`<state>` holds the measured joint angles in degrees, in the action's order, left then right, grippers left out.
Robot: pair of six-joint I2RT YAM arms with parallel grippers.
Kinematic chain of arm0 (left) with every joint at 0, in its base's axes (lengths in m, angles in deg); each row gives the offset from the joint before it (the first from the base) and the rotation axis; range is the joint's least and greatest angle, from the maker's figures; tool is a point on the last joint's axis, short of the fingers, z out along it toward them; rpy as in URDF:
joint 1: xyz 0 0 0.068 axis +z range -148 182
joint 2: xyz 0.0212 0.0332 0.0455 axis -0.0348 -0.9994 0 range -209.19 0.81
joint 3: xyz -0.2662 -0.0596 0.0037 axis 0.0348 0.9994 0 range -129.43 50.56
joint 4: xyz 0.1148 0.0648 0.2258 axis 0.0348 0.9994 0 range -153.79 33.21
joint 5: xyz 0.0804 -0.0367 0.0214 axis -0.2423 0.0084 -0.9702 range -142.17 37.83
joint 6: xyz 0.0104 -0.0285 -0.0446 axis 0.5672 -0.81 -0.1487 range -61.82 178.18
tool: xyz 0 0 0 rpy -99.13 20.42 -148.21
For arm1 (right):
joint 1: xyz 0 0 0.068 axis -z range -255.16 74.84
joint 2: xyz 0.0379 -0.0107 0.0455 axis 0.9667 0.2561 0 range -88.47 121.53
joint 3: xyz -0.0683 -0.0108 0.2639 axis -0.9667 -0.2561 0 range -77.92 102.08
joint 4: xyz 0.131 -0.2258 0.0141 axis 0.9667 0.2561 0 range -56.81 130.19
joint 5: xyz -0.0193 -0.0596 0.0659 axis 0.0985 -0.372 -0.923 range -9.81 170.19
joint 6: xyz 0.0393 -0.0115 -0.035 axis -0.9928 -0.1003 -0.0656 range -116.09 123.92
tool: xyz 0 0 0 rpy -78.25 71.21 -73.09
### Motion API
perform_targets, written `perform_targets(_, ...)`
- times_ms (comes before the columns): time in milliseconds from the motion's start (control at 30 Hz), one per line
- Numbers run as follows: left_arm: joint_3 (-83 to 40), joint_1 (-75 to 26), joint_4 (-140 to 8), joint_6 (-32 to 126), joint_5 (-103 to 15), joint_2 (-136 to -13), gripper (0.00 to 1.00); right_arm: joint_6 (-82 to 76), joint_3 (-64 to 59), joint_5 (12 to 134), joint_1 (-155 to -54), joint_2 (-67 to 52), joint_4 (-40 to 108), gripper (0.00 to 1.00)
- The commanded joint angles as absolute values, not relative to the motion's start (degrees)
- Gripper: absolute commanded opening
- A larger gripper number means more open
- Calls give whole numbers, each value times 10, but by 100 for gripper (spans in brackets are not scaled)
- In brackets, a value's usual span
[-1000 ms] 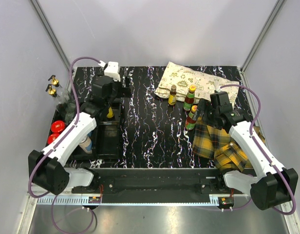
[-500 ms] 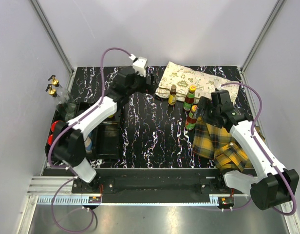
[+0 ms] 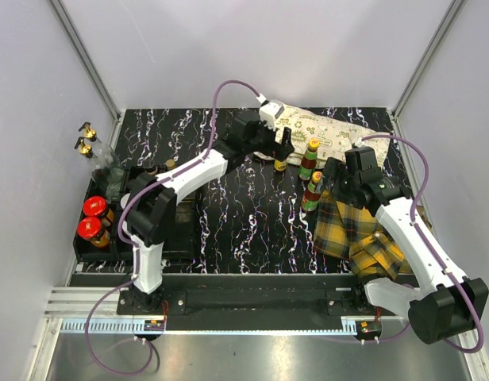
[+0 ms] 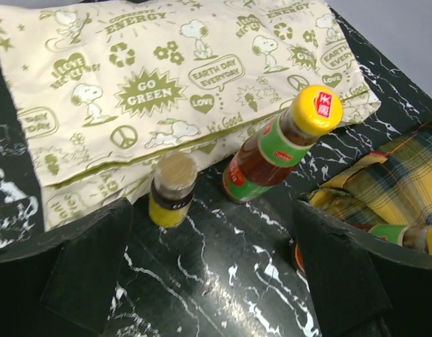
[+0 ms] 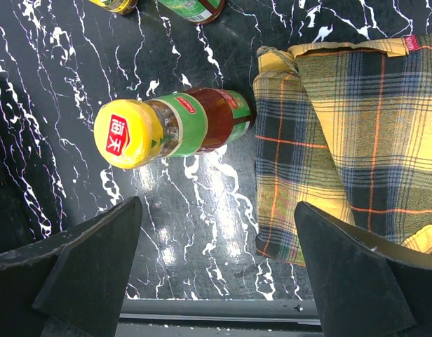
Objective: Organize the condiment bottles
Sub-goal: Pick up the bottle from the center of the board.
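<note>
Three condiment bottles stand mid-table: a small dark bottle with a yellow label (image 3: 281,156) (image 4: 172,189) and two yellow-capped, green-labelled sauce bottles (image 3: 309,159) (image 3: 312,192). My left gripper (image 3: 279,140) (image 4: 216,281) is open just in front of the small bottle and the far sauce bottle (image 4: 279,147), touching neither. My right gripper (image 3: 332,178) (image 5: 216,274) is open above the near sauce bottle (image 5: 181,126), with bare table between its fingers. Two red-lidded jars (image 3: 94,207) and two gold-capped clear bottles (image 3: 86,139) stand at the far left.
A black compartment tray (image 3: 185,230) lies at the left, partly under my left arm. A printed cream pouch (image 3: 324,135) (image 4: 132,84) lies behind the bottles. A yellow plaid cloth (image 3: 363,234) (image 5: 342,140) lies at the right, close to the near sauce bottle.
My left arm has swung from over the tray across the table to the bottles by the pouch, uncovering the red-lidded jars. The right arm has not moved.
</note>
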<state>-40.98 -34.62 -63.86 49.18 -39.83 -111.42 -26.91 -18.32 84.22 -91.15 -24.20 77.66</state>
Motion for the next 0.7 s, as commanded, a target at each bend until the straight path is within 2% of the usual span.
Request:
perform_targets(0,-456,-352,-684,484,-390,-1139,99,-260,-170,858,-905,-248,776,100)
perform_targets(233,-484,-354,-706,457,-469,-1189,93,-261,-179,861,-905,-258,780,100)
perform_targets(367,-506,-355,-706,453,-476,-1214,89,-261,-179,866,-905,-260,782,100)
perform_targets(533,-533,-355,-694,459,-467,-1243,74,-259,-179,868,-904,-262,785,100)
perform_targets(667,-537,-355,-694,460,-465,-1250,66,-261,-183,870,-904,-264,787,100)
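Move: The small yellow-labelled bottle stands some 5 cm ahead of the left hand and 4 cm to its right, its middle about 10 cm lower. The nearer sauce bottle is around 7 cm right of it and 2 cm back; the second sauce bottle, roughly 8 cm behind the left hand and 11 cm to its right. The cream cloth's middle lies about 10 cm beyond the small bottle and 12 cm right. From the right hand the small bottle is roughly 20 cm ahead, 13 cm left. The small bottle's cap is what the left hand closes in on: after first easing a little to the right, the hand sinks and reaches forward about 5 cm each way, drifting slightly farther right. The wrist turns some 5 degrees counter-clockwise while the wide-open fingers narrow by roughly a third, ending astride the cap without a visible grip. ##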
